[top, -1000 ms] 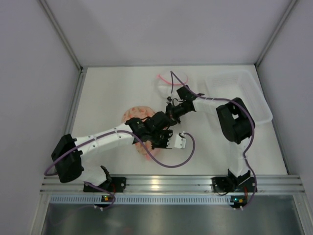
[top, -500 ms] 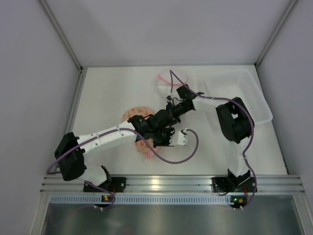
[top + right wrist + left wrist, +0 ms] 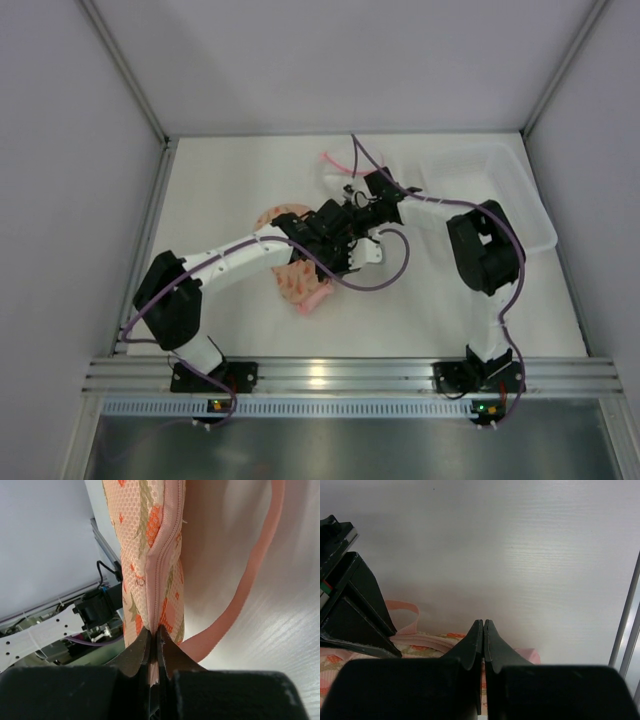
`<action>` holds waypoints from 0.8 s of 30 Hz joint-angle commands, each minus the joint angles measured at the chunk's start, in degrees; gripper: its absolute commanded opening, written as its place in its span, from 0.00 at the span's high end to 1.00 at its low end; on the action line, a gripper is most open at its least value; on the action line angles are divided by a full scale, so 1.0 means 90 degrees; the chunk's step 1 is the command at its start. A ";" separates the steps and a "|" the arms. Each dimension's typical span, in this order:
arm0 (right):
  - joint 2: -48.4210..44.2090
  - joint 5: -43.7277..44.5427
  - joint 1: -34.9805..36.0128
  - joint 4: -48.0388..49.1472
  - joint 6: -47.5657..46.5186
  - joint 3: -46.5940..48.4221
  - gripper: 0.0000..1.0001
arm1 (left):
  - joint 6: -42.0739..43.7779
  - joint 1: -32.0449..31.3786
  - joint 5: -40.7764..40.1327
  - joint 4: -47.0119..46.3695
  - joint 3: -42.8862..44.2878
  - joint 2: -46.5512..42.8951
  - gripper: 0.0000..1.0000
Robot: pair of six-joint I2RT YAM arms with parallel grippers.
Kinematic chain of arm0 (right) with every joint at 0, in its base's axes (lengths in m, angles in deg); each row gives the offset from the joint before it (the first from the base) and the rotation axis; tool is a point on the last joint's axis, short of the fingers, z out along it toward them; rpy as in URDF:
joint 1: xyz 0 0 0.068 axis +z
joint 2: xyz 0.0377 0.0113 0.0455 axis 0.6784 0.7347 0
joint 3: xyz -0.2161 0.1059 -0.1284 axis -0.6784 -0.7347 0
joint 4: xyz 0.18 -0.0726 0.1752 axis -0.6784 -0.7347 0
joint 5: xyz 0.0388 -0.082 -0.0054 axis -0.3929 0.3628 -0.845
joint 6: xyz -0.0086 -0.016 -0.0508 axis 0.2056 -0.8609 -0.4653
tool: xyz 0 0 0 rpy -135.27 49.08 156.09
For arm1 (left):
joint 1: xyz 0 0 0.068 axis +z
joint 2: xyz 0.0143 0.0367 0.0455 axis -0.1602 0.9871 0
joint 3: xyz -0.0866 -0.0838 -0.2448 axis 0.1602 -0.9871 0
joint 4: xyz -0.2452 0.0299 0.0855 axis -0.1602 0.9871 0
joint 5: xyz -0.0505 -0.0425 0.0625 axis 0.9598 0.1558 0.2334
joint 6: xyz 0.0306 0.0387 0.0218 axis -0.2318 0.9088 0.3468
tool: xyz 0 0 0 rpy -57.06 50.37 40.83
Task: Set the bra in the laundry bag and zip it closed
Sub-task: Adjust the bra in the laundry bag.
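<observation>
The laundry bag (image 3: 298,285), peach with red-orange print and pink edging, lies mid-table under both arms. In the right wrist view it (image 3: 150,555) hangs on edge with its zip line running down into my right gripper (image 3: 154,630), which is shut on that zipped edge. A pink strap (image 3: 250,580) curves off beside it. My left gripper (image 3: 483,623) is shut just above the bag's pink edge (image 3: 420,645), and nothing shows between its tips. From above, the left gripper (image 3: 338,245) and the right gripper (image 3: 350,212) almost meet. The bra is hidden.
A clear plastic tray (image 3: 540,225) sits at the back right. A pink strap (image 3: 330,160) lies on the table behind the grippers. Purple cables loop off both wrists. The enclosure walls close in the left, right and back; a metal rail runs along the near edge.
My left gripper has moved away from the near edge up toward the right gripper, along the bag. The bag has shifted and bunched under it. The right gripper has barely moved.
</observation>
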 commanded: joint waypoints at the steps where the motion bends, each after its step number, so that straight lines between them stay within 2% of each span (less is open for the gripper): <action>1: -0.0480 -0.0290 0.0172 0.0386 0.0003 -0.0049 1.00 | -0.0297 0.0089 -0.0112 -0.0531 -0.0015 -0.0071 1.00; 10: -0.0510 -0.0388 0.0446 0.0649 0.0169 -0.0283 1.00 | -0.0882 0.0343 -0.0903 -0.1293 -0.0318 -0.0149 1.00; 11: -0.0490 -0.0359 0.0446 0.0630 0.0150 -0.0264 0.97 | -0.0980 0.0392 -0.0885 -0.1313 -0.0318 -0.0149 1.00; 13: -0.0442 -0.0175 0.0310 0.0543 0.0082 -0.0157 0.72 | -0.1185 0.0509 -0.0729 -0.1303 -0.0269 -0.0120 1.00; 14: -0.0412 -0.0076 0.0222 0.0368 -0.0044 -0.0031 0.43 | -0.1350 0.0577 -0.0709 -0.1303 -0.0279 -0.0130 1.00; 17: -0.0383 0.0237 -0.0246 0.0006 -0.0211 0.0204 0.21 | -0.1779 0.0588 -0.0611 -0.1303 -0.0338 -0.0149 1.00; 19: -0.0499 0.0393 -0.0684 0.0015 -0.0163 0.0137 0.16 | -0.2044 0.0597 -0.0611 -0.1303 -0.0376 -0.0110 1.00; 22: -0.0860 0.0277 -0.1231 0.0424 0.0110 -0.0253 0.15 | -0.2542 0.0656 -0.0620 -0.1342 -0.0377 0.0016 1.00; 24: -0.1153 0.0227 -0.1467 0.0571 0.0179 -0.0546 0.18 | -0.2933 0.0772 -0.0543 -0.1342 -0.0289 0.0173 1.00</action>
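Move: My left and right fingertips both hold the laundry bag's zipped edge, the right about 7 cm ahead of the left. The bag's middle lies some 6 cm ahead of my left hand, 11 cm to its left and a bit below; from my right hand it is about 2 cm back and 13 cm left. The bra's pink end is roughly 6 cm back and 5 cm left of my left hand. The white mesh bag sits about 20 cm ahead of my right hand, slightly right. My right hand eases a little left and back with the zipped edge still pinched, then opens wide, lets go and swings forward and to the right, some 9 cm clear of the bag. Meanwhile my shut left fingers keep their pinch and draw the edge forward about 4 cm and slightly left, turning some 25 degrees counter-clockwise. ##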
